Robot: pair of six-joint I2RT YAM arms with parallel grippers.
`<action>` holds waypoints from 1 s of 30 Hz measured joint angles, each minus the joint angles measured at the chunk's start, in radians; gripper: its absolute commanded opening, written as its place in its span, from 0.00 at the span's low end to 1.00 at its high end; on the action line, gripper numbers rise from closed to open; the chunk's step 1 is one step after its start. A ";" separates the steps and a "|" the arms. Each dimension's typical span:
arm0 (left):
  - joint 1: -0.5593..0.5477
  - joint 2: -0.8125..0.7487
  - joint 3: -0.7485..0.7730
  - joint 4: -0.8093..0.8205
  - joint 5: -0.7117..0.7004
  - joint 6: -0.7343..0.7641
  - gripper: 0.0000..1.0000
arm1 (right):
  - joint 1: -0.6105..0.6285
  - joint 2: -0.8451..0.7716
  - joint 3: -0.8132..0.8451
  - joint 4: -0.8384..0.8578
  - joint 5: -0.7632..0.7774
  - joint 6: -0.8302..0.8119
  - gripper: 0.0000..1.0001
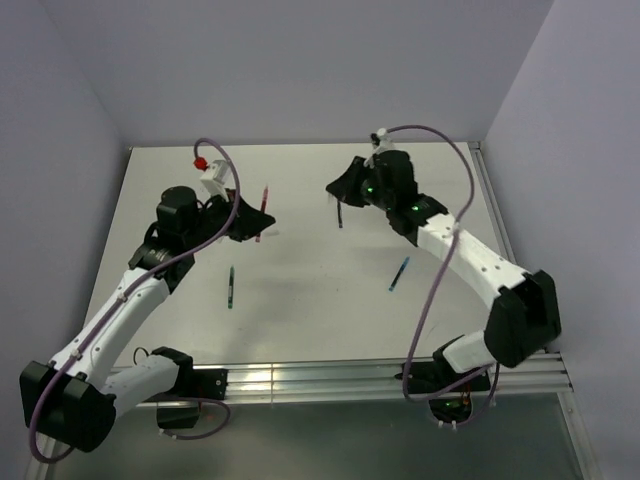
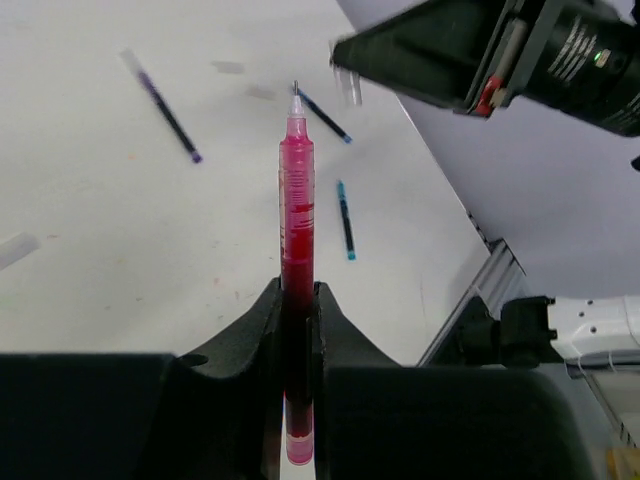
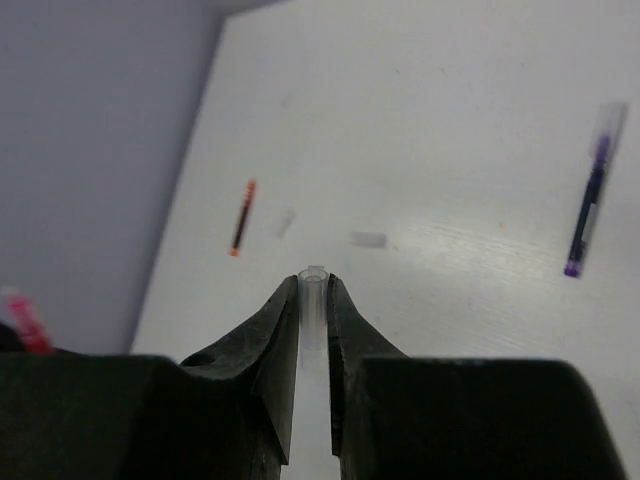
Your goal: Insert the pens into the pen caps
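Observation:
My left gripper (image 2: 298, 290) is shut on a red pen (image 2: 297, 190), whose tip points up and toward the back, crosswise to the gripper. In the top view the left gripper (image 1: 257, 222) holds this red pen (image 1: 264, 205) above the table's middle left. My right gripper (image 3: 314, 285) is shut on a clear pen cap (image 3: 315, 300), open end outward; in the top view it (image 1: 335, 190) hangs facing the left one, a gap between them. Loose pens lie on the table: a dark green one (image 1: 231, 287), a light blue one (image 1: 400, 273) and a dark one (image 1: 339, 215).
A purple pen (image 3: 588, 210), an orange-tipped pen (image 3: 241, 217) and two loose pale caps (image 3: 368, 240) (image 3: 285, 222) lie on the white table (image 1: 300, 320). Another cap (image 2: 15, 250) lies at the left. Walls close in the back and both sides; a metal rail (image 1: 330, 380) runs along the near edge.

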 measured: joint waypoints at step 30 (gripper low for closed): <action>-0.354 0.319 0.000 0.402 -0.009 -0.185 0.00 | -0.134 -0.265 -0.350 0.607 -0.194 0.338 0.00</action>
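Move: The left hand grips the red pen, and the clear cap it must go into sits in the right fingers, about 16 cm right, 9 cm ahead and 4 cm below; a loose cap lies on the table some 13 cm straight ahead and 26 cm below. From the right hand the red pen is roughly 16 cm left, 7 cm back and 5 cm above, and the purple pen lies about 11 cm ahead, 2 cm right and 22 cm below. The left hand, still gripping the red pen, sweeps about 14 cm right towards the cap, drawing back a little, lifting slightly and then dipping to finish a bit lower, while it swings clockwise so the tip leans in towards the cap. The right hand keeps its hold on the clear cap and lifts it some 9 cm, easing back and right by about 3 cm each and rolling about 30 degrees, left side rising, with its fingers tipping up, so that the cap comes to face the pen's tip without touching it. ##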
